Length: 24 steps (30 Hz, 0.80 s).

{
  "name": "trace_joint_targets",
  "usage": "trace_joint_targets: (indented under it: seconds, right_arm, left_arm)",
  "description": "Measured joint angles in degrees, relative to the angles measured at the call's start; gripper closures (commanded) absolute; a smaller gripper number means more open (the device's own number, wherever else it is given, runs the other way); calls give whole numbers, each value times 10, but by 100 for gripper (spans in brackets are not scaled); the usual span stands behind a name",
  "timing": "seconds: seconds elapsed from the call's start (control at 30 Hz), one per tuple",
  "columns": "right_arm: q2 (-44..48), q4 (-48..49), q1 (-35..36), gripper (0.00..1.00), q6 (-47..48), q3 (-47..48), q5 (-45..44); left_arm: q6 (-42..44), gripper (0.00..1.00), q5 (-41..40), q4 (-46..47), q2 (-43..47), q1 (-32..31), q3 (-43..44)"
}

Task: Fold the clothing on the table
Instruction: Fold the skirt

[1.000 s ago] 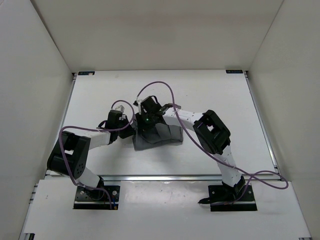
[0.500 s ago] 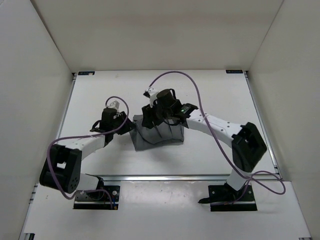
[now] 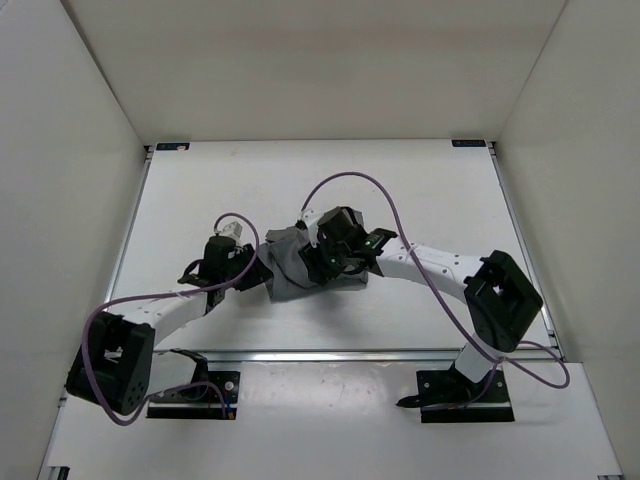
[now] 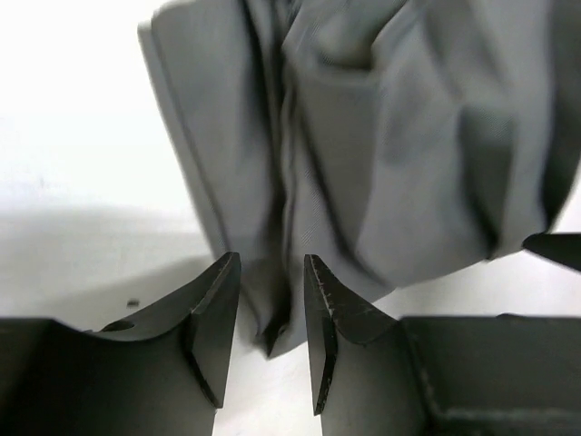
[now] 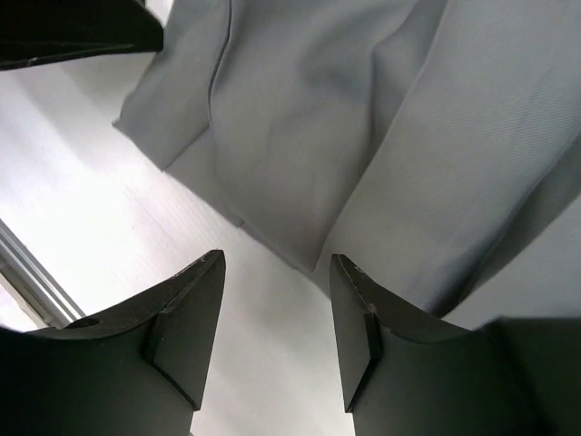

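The clothing (image 3: 292, 268), a grey pleated skirt, lies bunched in the middle of the white table (image 3: 430, 190). My left gripper (image 3: 250, 268) sits at its left edge. In the left wrist view this gripper (image 4: 271, 261) is open, and a corner of the skirt (image 4: 390, 136) lies on the table under the gap, touching neither finger. My right gripper (image 3: 328, 258) hovers over the skirt's right half. It (image 5: 277, 260) is open above bare tabletop, with the skirt's edge (image 5: 363, 118) just beyond its fingertips.
Metal rails (image 3: 380, 352) frame the table, and white walls stand on three sides. Purple cables (image 3: 345, 180) loop over both arms. The table's near rail (image 5: 27, 263) shows in the right wrist view.
Both grippers have gone from shut to open and let go of the skirt. They have risen, and the skirt still lies in about the same place.
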<state>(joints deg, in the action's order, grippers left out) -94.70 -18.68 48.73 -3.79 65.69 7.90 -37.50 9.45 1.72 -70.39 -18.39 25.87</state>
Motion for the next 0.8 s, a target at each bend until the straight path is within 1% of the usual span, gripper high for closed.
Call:
trace_joint_targets:
  seconds: [0.1, 0.2, 0.3, 0.33, 0.37, 0.4, 0.43, 0.47, 0.53, 0.63, 0.67, 0.8]
  right_arm:
    - [-7, 5, 5, 51, 0, -8, 0]
    - [-30, 17, 10, 50, 4, -8, -3]
    - [-65, 21, 14, 50, 8, -7, -17]
    - [-76, 22, 15, 50, 9, -7, -21]
    - [-87, 23, 15, 50, 10, -7, -26]
    - [-97, 24, 16, 55, 11, -6, -28]
    - [-102, 23, 17, 72, 12, -1, -31]
    - [-103, 24, 18, 82, 14, 5, -35]
    - [-106, 26, 20, 86, 14, 14, -42]
    - [-109, 25, 24, 85, 12, 16, -50]
    - [-109, 25, 26, 100, 12, 16, -51]
    - [-97, 27, 24, 100, 5, 15, -46]
  left_arm:
    - [-5, 57, 0, 0, -2, -7, -20]
    - [-9, 61, -4, 7, -16, -15, -22]
    - [-15, 70, -6, 24, -42, -26, -22]
    - [-16, 76, -7, 31, -52, -29, -22]
    - [-19, 84, -7, 40, -63, -31, -22]
    - [-21, 90, -8, 51, -71, -32, -22]
    - [-23, 94, -8, 61, -78, -34, -22]
    - [-25, 99, -7, 70, -84, -35, -21]
    - [-27, 100, -4, 83, -93, -38, -19]
    - [-26, 100, -4, 94, -100, -43, -17]
    - [-27, 100, -4, 95, -100, -44, -17]
    - [-26, 100, -4, 95, -100, -44, -17]
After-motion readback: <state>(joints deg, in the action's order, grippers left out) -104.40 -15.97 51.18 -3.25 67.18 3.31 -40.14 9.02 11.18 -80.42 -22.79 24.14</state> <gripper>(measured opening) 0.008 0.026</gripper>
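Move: The skirt's near-left corner lies about 4 cm below the left hand, 2 cm to its right and 1 cm back; its far-left corner is some 10 cm ahead and 1 cm right, 5 cm down. The right hand goes for the near-edge fold, about 7 cm beneath it and 1 cm left, level fore and aft; the skirt's near-right corner is about 11 cm right of that hand, 2 cm back and 9 cm down. Both hands sink, right about 6 cm, left 4 cm and rightward, and shut on the skirt's near edge. ##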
